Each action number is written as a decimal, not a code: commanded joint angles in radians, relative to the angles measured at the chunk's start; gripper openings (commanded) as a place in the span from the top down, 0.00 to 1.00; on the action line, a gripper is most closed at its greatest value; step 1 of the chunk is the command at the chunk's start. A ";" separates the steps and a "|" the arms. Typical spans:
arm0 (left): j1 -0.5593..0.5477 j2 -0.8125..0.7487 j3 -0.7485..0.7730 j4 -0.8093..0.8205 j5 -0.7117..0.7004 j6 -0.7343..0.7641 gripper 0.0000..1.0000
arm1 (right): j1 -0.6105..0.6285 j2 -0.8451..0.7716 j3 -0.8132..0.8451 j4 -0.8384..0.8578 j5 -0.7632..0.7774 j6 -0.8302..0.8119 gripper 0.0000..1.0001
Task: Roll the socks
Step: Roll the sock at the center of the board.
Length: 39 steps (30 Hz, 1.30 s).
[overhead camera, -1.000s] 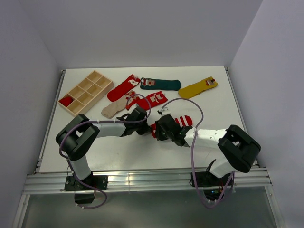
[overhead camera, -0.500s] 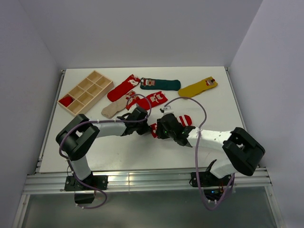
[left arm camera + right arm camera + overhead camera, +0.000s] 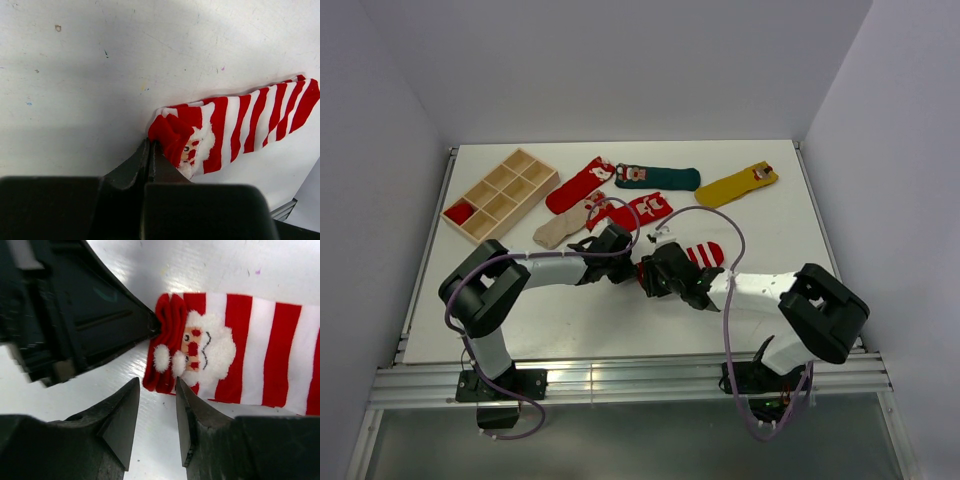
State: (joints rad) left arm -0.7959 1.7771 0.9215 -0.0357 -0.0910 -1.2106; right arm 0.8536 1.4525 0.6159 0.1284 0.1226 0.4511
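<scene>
A red-and-white striped sock with a Santa patch lies flat on the white table, its red cuff folded over. My left gripper is shut, its tip touching the cuff's edge; in the right wrist view the left gripper meets the cuff from the left. My right gripper stands open just short of the cuff's near corner, with nothing between its fingers. In the top view, the left gripper and right gripper meet at the striped sock's cuff end.
Behind lie a red sock, a dark green sock, a mustard yellow sock, a beige sock and a second red sock. A wooden compartment tray sits at the back left.
My right gripper's jaws have opened wider and its wrist has shifted slightly. The left arm has stayed put.
</scene>
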 commanded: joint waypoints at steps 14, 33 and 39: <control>-0.006 -0.051 -0.071 -0.087 -0.055 0.011 0.96 | -0.079 0.066 -0.037 0.086 -0.132 0.060 1.00; -0.005 -0.331 -0.369 0.259 -0.018 -0.021 0.39 | -0.404 0.244 -0.104 0.335 -0.817 0.320 1.00; 0.009 -0.237 -0.329 0.330 0.002 -0.023 0.38 | -0.427 0.266 -0.108 0.367 -0.853 0.345 1.00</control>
State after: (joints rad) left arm -0.7967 1.5017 0.5598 0.2195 -0.1051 -1.2423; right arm 0.4389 1.7046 0.5217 0.4618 -0.6830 0.7738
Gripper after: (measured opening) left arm 0.619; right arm 0.020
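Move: The near corner of the striped sock's rolled end sits right under the open right fingers, about 2 cm below and level with them otherwise. The flat toe lies some 9 cm ahead of the right hand and 15 cm to its right; the plain red sock is about 18 cm ahead and 5 cm left. From the left hand, already pinching the roll's left edge, that near corner is about 4 cm back, 4 cm right and barely lower. While the left fingers still hold the roll, the right hand sinks about 2 cm onto its near corner and shuts there, then keeps its pinch at that height and swings round some 45 degrees, with a small shift right and partly back, until its fingers point mostly left. Once the right has hold, the left fingers let go and open as the hand draws back and to its left by about 7 cm, then lifts slightly and comes forward and right again by a couple of centimetres towards the roll, tilting a little. ##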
